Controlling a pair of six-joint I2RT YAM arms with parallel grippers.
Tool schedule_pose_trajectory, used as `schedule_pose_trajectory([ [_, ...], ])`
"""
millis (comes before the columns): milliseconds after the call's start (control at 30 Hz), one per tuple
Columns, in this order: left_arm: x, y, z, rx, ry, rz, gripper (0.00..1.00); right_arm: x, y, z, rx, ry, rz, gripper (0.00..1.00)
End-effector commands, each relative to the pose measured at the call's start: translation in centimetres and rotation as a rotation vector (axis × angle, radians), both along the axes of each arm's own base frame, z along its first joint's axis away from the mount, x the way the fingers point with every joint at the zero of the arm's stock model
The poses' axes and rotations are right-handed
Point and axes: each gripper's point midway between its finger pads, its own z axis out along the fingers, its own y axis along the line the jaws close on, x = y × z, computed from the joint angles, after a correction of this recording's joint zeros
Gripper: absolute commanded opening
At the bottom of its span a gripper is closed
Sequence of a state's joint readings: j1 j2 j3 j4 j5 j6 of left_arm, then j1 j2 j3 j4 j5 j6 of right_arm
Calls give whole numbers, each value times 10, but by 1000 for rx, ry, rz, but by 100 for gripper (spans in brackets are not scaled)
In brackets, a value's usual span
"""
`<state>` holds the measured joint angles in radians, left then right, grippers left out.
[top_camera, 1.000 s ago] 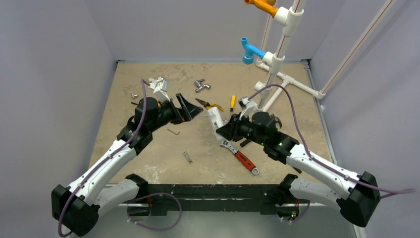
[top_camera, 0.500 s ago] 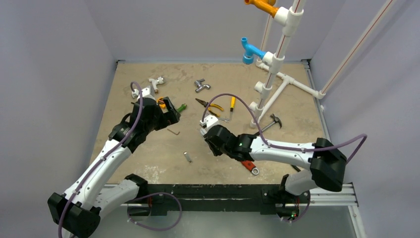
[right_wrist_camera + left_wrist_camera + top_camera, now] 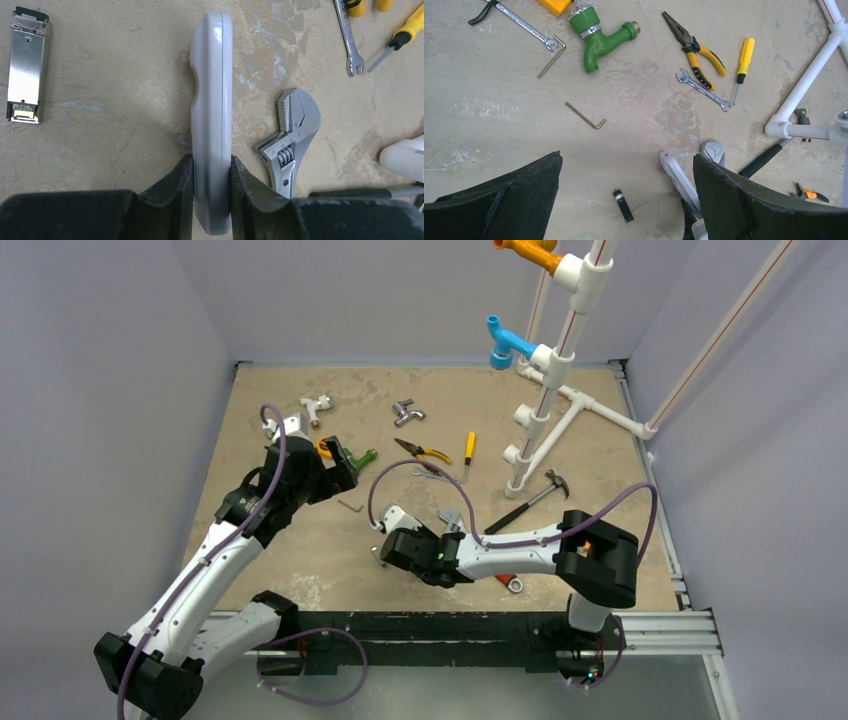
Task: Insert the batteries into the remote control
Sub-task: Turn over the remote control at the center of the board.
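The white remote control (image 3: 212, 100) stands on its long edge just above the sandy table, and my right gripper (image 3: 212, 167) is shut on its near end, one finger on each broad side. From above, the right gripper (image 3: 395, 530) sits low at centre front with the remote control (image 3: 392, 517) sticking out toward the back left. My left gripper (image 3: 627, 157) hangs open and empty over bare table at the left. Its view shows the remote control (image 3: 679, 177) beside its right finger. The batteries are out of view.
A silvery metal piece (image 3: 26, 65) lies left of the remote and an adjustable wrench (image 3: 287, 135) right of it. Farther back lie a hex key (image 3: 585, 116), a green tap (image 3: 601, 37), pliers (image 3: 696, 55) and a yellow screwdriver (image 3: 742, 60). A hammer (image 3: 530, 500) and a white pipe frame (image 3: 555, 390) stand at the right.
My right arm has swung left and toward the near edge, carrying the remote with it. My left gripper has drawn back to the left and stayed open.
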<state>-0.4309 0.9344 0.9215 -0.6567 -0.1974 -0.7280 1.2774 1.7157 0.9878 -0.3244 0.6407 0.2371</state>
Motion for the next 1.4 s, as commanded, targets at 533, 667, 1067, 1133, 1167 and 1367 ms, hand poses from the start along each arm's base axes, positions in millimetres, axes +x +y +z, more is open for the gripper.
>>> schedule_pose_trajectory([
  [533, 9, -10, 22, -12, -35, -63, 100, -34, 50, 20, 275, 169, 183, 58],
  [667, 10, -13, 23, -11, -34, -76, 100, -24, 48, 40, 371, 193, 172, 64],
  [1067, 14, -14, 24, -1, -33, -85, 100, -3, 28, 49, 494, 297, 17, 71],
  [1133, 14, -14, 25, -1, -31, -88, 100, -7, 32, 45, 529, 330, -5, 72],
  [1167, 13, -15, 24, 0, -30, -90, 100, -8, 33, 43, 545, 343, -19, 73],
  [1367, 13, -16, 20, -6, -22, -98, 100, -7, 34, 29, 549, 362, -77, 75],
])
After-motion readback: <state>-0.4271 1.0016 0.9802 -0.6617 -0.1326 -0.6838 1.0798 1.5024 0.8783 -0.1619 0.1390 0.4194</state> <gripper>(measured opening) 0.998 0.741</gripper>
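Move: I have the remote control in my right fingers, on its long edge, its middle about 3 cm ahead and 1 cm left. The bare spot for laying it flat is some 2 cm ahead, 3 cm left and 3 cm down. The small metal module is about 10 cm left and level ahead; the adjustable wrench's jaws are 6 cm ahead, 4 cm right. From my left hand that spot is roughly 14 cm right, 6 cm back and 18 cm down. I open my right fingers to let go of the remote control while sweeping about 5 cm left and back towards the metal module, dipping a centimetre, to lay it over face up. Then I lift about 6 cm, swinging forward and a little right before easing back and slightly down over the remote, my wrist rolled left side up and tipped steeper, some 30 degrees in all. ##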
